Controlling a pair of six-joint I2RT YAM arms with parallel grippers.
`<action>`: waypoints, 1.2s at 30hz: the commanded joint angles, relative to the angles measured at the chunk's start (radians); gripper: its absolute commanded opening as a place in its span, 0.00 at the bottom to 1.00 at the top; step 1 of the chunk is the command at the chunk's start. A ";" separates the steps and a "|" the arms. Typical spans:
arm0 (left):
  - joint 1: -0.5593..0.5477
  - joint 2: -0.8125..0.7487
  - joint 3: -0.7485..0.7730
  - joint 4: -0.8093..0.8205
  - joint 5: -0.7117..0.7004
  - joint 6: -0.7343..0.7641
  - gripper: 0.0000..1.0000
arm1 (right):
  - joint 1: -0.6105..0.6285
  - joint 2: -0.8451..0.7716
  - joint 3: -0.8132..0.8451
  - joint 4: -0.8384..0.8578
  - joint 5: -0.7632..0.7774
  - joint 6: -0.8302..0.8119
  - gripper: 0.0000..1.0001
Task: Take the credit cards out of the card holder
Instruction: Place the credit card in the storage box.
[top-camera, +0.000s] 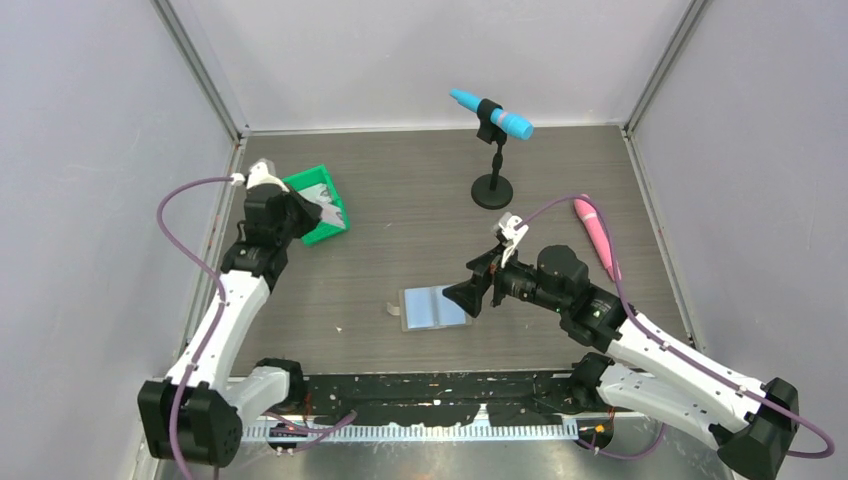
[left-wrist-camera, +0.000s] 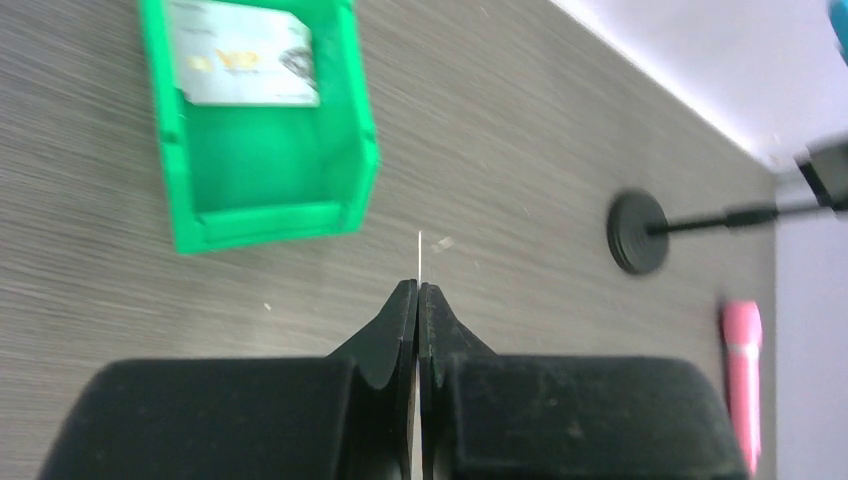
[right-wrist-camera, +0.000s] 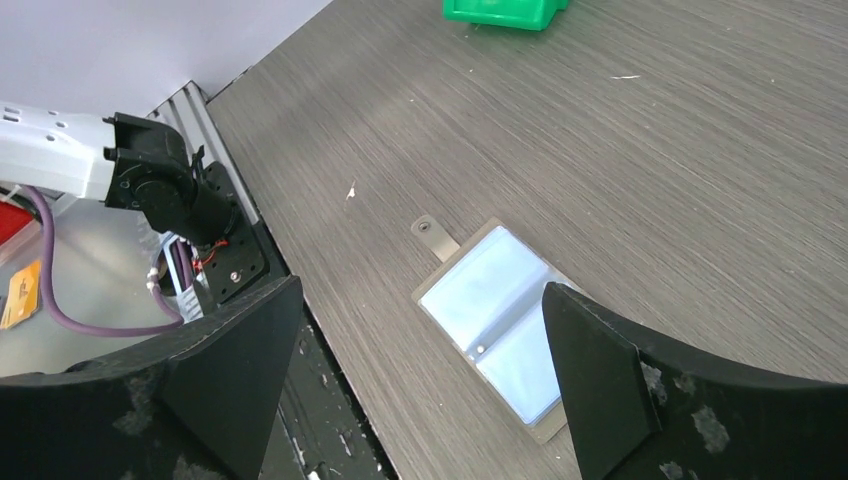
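The card holder (top-camera: 432, 308) lies open and flat near the table's front edge, pale blue pockets up and its small grey tab at the left; the right wrist view shows the holder (right-wrist-camera: 490, 320) too. My right gripper (top-camera: 470, 298) hovers just right of it, open and holding nothing, and the wrist view shows the right gripper (right-wrist-camera: 420, 295) with jaws spread wide. My left gripper (top-camera: 305, 212) is by the green bin (top-camera: 335, 230). The left gripper (left-wrist-camera: 418, 290) is shut on a thin credit card (left-wrist-camera: 420, 255) seen edge-on. Another credit card (left-wrist-camera: 245, 55) lies inside the bin (left-wrist-camera: 270, 220).
A blue microphone (top-camera: 492, 115) on a black stand (top-camera: 492, 190) is at the back centre. A pink tube-shaped object (top-camera: 597, 232) lies at the right. White walls enclose the table on three sides. The stand's base (left-wrist-camera: 638, 232) and the pink object (left-wrist-camera: 742, 370) also show in the left wrist view.
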 joint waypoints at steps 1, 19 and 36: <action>0.097 0.072 0.051 0.179 -0.120 -0.058 0.00 | 0.002 -0.028 -0.017 0.083 0.057 0.039 0.99; 0.245 0.506 0.192 0.426 0.000 -0.140 0.00 | 0.001 0.036 -0.002 0.110 0.047 0.058 0.99; 0.245 0.711 0.268 0.479 0.002 -0.122 0.00 | -0.005 0.113 0.051 0.098 0.084 0.034 0.99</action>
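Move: Some 15 cm ahead of the left hand and 7 cm to its left lies the green storage box, roughly 20 cm below it. The cards already stored lie in the far part of the box, about 17 cm ahead, 8 cm left and 20 cm below. The emptied card holder is some 13 cm back and 23 cm right, 22 cm lower. From the right hand the box is about 32 cm ahead, 37 cm left and 20 cm below. Still pinching the credit card, the left hand sweeps about 15 cm forward to bring it over the storage box. It shifts 9 cm left and yaws some 15 degrees counter-clockwise early on, then runs straight forward, sinking about 8 cm in all, mostly late. The fingers stay shut. The right hand, wide open, eases 2 cm forward and slightly down. ##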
